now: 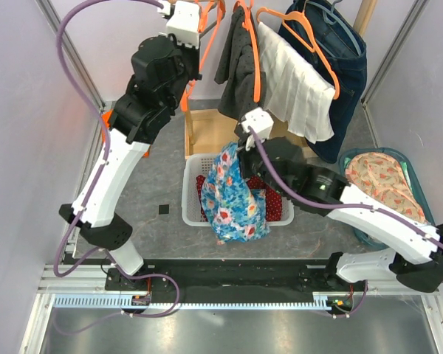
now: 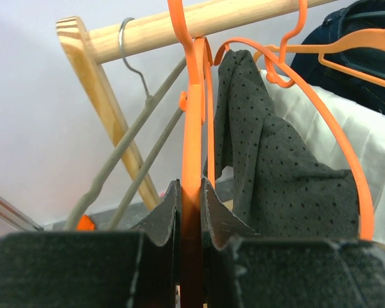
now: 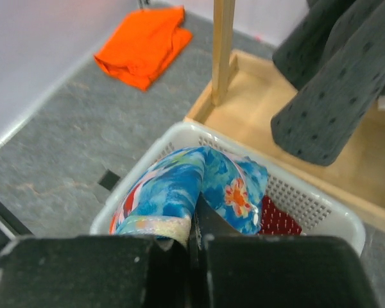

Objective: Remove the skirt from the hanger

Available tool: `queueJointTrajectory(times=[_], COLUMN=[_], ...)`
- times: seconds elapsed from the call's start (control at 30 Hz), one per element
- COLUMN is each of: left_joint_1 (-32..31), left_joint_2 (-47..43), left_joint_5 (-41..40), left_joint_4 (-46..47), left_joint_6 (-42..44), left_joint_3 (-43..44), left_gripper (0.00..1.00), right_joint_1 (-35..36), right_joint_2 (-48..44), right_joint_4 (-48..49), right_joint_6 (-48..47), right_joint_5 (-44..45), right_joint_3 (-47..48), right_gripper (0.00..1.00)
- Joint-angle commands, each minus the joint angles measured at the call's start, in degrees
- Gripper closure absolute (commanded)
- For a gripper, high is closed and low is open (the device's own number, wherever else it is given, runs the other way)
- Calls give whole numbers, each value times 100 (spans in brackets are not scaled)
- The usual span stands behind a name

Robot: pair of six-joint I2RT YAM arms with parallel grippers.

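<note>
The blue floral skirt (image 1: 232,195) hangs from my right gripper, bunched above the white basket (image 1: 192,184). My right gripper (image 1: 241,145) is shut on the skirt's pale waistband and holds it up. In the right wrist view the skirt (image 3: 173,186) drapes from my gripper (image 3: 194,221) over the basket's rim (image 3: 308,205). My left gripper (image 1: 199,26) is high at the rack, shut on a bare orange hanger (image 1: 209,33). In the left wrist view the hanger (image 2: 192,128) stands between my fingers, at my gripper (image 2: 191,199), hooked on the wooden rail (image 2: 179,25).
A grey dotted garment (image 1: 236,59), a white pleated garment (image 1: 303,88) and a denim piece (image 1: 347,66) hang on the rack. A red dotted cloth (image 1: 277,206) lies in the basket. A blue tub (image 1: 417,188) with floral cloth stands right. An orange cloth (image 3: 144,45) lies on the floor.
</note>
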Motion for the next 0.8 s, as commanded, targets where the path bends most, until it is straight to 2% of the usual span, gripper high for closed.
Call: queueJointTrajectory(times=[0.0, 0.27, 0.4, 0.77], left_joint_1=[-15, 20, 230, 565], left_joint_2=[185, 546, 818, 960], left_joint_5=[-175, -307, -342, -263], left_joint_4=[791, 1372, 1460, 1478], left_joint_6=[302, 698, 724, 680], left_joint_3=[368, 368, 368, -132], left_gripper=[98, 98, 98, 98], right_joint_1=[8, -70, -333, -958], right_joint_2=[170, 583, 768, 1041], right_joint_4=[564, 1055, 1363, 1399], right_joint_6=[332, 657, 771, 1290], right_joint_5=[261, 473, 446, 701], right_joint_3=[-661, -1506, -1787, -2429], right_gripper=[100, 100, 100, 100])
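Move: The right gripper holds the blue floral skirt above the white basket, whose middle is about 5 cm ahead, 2 cm to the right and 37 cm below. The red dotted garment in it is some 3 cm ahead and 3 cm right. The left gripper holds the emptied orange hanger; the rod lies about 18 cm ahead, 4 cm right and 8 cm up, with the post top 20 cm ahead, 6 cm left, and the dark grey garment 15 cm ahead, 11 cm right. Lower the right gripper about 20 cm towards the basket, fast at first, keeping its pinch on the skirt; ease forward some 6 cm and finally a little right, as the fingers tip down and turn clockwise. Meanwhile push the left gripper forward about 8 cm towards the rod, sinking some 4 cm and turning slightly counter-clockwise, still gripping the hanger. ##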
